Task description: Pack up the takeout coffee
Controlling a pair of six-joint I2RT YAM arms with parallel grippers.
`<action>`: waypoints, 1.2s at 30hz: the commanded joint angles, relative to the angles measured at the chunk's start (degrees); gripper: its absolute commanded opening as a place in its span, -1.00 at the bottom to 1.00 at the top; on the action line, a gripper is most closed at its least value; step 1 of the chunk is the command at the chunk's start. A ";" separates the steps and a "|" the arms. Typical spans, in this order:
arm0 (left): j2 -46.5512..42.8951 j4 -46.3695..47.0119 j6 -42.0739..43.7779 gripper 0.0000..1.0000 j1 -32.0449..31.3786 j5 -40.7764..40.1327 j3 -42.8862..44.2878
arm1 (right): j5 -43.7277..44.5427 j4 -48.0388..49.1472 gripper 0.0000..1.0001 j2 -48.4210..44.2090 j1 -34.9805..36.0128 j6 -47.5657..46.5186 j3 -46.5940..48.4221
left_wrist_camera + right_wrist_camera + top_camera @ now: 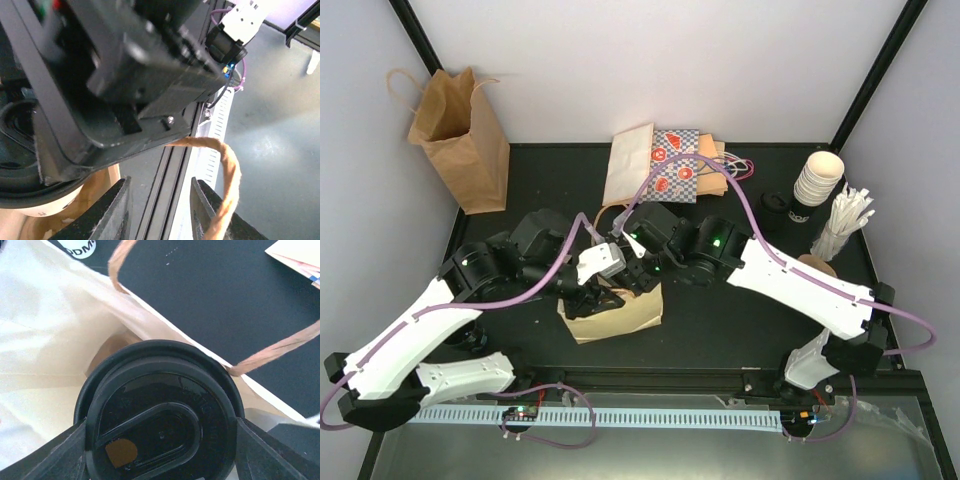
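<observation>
My right gripper [162, 440] is shut on a takeout coffee cup with a black lid [160, 415], one finger on each side of the lid. The cup hangs in the open mouth of a cream paper bag [45, 340] with twine handles [280, 347]. In the top view both grippers meet over this bag [630, 312] at the table's middle, and they hide the cup. My left gripper [161, 210] is open with only the table rail showing between its fingers. One twine handle [231, 172] curls past the outside of its right finger. The cup's white side [45, 209] shows at lower left.
A brown bag [465, 135] stands at the back left. Flat bags [665, 165] lie at the back centre. At the right are a stack of white cups [818, 180], black lids [778, 205] and a bundle of white sticks [845, 222].
</observation>
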 commanded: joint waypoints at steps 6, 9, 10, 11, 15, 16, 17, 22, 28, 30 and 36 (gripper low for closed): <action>-3.84 3.46 -4.40 0.25 -0.39 4.50 1.55 | 0.90 1.26 0.29 -4.34 0.55 1.22 -10.53; -5.05 3.69 -8.91 0.82 -0.39 -2.19 3.54 | 0.91 1.90 0.29 -5.73 0.94 0.87 -12.09; -5.14 2.91 -10.47 0.94 -0.31 -5.29 5.10 | 1.07 2.17 0.29 -6.11 1.22 0.64 -12.50; -4.62 1.30 -12.48 0.97 -0.24 -9.26 6.92 | 1.25 2.55 0.29 -6.60 1.55 0.53 -12.86; 2.58 -14.44 -15.03 0.98 1.06 -23.08 17.84 | 1.69 4.43 0.28 -8.12 2.85 -0.06 -14.95; 4.32 -16.98 -14.49 0.98 1.15 -24.92 19.62 | 1.84 4.82 0.28 -8.43 3.10 -0.11 -15.39; 5.49 -18.42 -13.49 0.98 1.17 -26.29 20.58 | 1.90 5.17 0.28 -8.72 3.38 -0.26 -15.73; 6.40 -18.69 -7.97 0.97 1.21 -24.94 18.59 | 3.53 5.84 0.28 -9.78 4.97 -0.89 -16.54; 6.57 -16.40 0.10 0.96 1.19 -20.25 12.86 | 4.21 6.16 0.27 -9.82 5.53 -1.13 -16.57; 6.73 -15.70 1.15 0.94 1.19 -23.63 11.55 | 4.12 6.47 0.27 -9.97 5.52 -1.26 -16.42; 6.41 -9.78 2.53 0.84 1.27 -33.59 7.71 | 3.42 7.32 0.26 -10.41 5.54 -1.58 -16.24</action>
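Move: Over the bag's near rim, the left hand has the bag's far rim, left part, some 6 cm ahead, 5 cm left and 6 cm below. The near handle hangs right at its rear finger, 1 cm back and 2 cm lower; the lidded cup is about 6 cm ahead and 4 cm right, 3 cm lower. The right hand holds that cup by its lid, with the cup carrier in the bag roughly 4 cm back, level sideways, and 13 cm below. Opening wide and leaving the near handle, the left hand lifts about 7 cm while swinging forward and left, then sinks some 9 cm towards the bag's far rim, its left side rolling up and turning some 15 degrees counter-clockwise until the open fingers straddle the edge. The right hand keeps its grip on the lid, first lowering the cup 3 cm into the bag, then drawing back over the carrier at nearly the same height. ##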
